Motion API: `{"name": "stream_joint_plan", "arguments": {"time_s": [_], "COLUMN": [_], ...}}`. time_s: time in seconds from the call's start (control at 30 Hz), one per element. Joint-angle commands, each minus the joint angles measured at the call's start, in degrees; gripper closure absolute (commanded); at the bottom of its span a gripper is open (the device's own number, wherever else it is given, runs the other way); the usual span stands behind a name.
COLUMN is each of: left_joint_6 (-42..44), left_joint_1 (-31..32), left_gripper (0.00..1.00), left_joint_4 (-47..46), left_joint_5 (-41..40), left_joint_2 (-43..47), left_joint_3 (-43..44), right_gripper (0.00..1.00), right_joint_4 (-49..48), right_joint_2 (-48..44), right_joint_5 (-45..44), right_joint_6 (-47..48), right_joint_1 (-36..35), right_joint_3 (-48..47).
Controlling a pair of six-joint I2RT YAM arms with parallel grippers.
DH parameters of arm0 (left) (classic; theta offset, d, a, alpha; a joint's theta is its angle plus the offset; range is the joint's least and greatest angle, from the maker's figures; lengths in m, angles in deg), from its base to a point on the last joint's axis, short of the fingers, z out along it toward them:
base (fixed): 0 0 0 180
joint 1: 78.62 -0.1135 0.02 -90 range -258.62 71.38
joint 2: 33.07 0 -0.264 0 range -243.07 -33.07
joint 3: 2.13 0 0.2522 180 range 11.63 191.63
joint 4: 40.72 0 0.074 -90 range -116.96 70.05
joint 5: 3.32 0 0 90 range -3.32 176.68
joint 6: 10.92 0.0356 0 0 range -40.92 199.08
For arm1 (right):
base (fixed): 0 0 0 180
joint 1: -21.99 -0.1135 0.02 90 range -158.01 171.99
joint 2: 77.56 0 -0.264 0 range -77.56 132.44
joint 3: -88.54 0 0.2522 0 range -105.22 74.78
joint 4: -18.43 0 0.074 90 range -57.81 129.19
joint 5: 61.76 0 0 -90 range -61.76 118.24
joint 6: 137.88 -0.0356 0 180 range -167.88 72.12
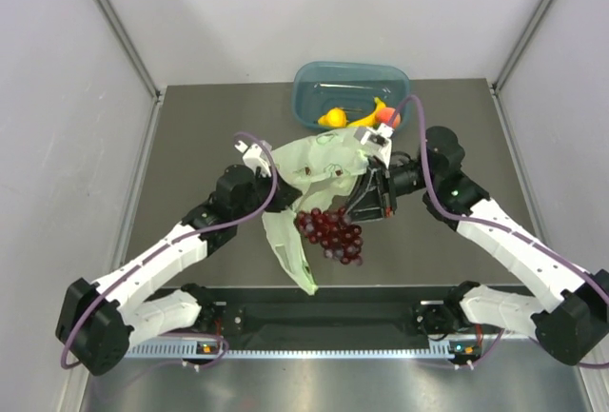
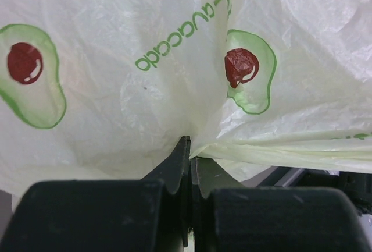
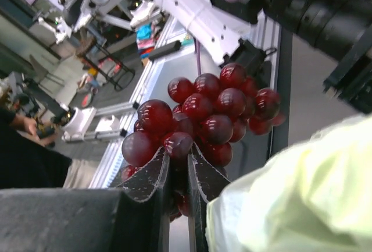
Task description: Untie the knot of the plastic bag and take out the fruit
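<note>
The pale green plastic bag (image 1: pixel 319 160), printed with avocados, is bunched at mid-table, and a long strip of it trails toward the near edge. My left gripper (image 1: pixel 274 161) is shut on a fold of the plastic bag (image 2: pixel 145 60), its fingertips (image 2: pixel 185 147) pinching the film. My right gripper (image 1: pixel 366 205) is shut on the dark purple grape bunch (image 1: pixel 331 233), outside the bag at its near side. In the right wrist view the grape bunch (image 3: pixel 209 112) sits above my right gripper (image 3: pixel 179 159), with the bag (image 3: pixel 302 194) at lower right. The knot is out of view.
A teal tub (image 1: pixel 309 84) stands at the table's far edge, just behind the bag. It holds a yellow banana (image 1: pixel 366 117), a yellow round fruit (image 1: pixel 331 118) and an orange-red peach (image 1: pixel 388 117). Grey walls close in both sides.
</note>
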Motion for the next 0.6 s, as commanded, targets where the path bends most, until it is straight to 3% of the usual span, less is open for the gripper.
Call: {"name": "stream_joint_plan", "arguments": {"time_s": [0.0, 0.03, 0.1, 0.17, 0.3, 0.57], "left_joint_6": [1.59, 2.03, 2.65, 2.65, 0.11, -2.27], "left_joint_1": [-0.92, -1.01, -1.01, -1.01, -1.71, -3.3], "left_gripper": [1.0, 1.0, 1.0, 1.0, 1.0, 1.0], "left_joint_4": [5.24, 6.55, 9.01, 15.33, 24.39, 21.51], "left_joint_5": [-7.15, -8.9, -13.36, -17.94, -34.44, -44.24], "left_joint_2": [1.69, 1.95, 2.75, 3.45, 6.96, 18.12], "left_joint_3": [-0.07, 0.28, 1.94, 4.58, 7.31, 7.4], "right_gripper": [1.0, 1.0, 1.0, 1.0, 1.0, 1.0], "right_joint_4": [19.91, 26.01, 33.59, 33.8, 34.15, 31.08], "right_joint_2": [-4.13, -3.88, -4.05, -5.45, -7.3, -6.86], "right_joint_5": [4.94, 4.32, 3.53, 0.11, -2.01, -4.21], "right_joint_6": [19.14, 29.12, 33.43, 32.57, 31.6, 26.68], "right_joint_1": [0.56, 0.56, 0.56, 0.56, 0.56, -2.16], "right_joint_3": [-4.08, -5.14, -5.86, -4.1, -1.29, 5.48]}}
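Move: The right hand already holds the grapes, which hang about 4 cm left of it and 4 below; their bin is roughly 42 cm ahead, 4 right and 31 below. From the left hand, shut on the bag's edge, the grapes are some 13 cm back, 8 right and 11 above, and the bag's loose middle about 3 ahead, 7 right and 8 below. Left hand pulls the held bag edge about 10 cm left and up; right lowers its grapes 9 cm. ##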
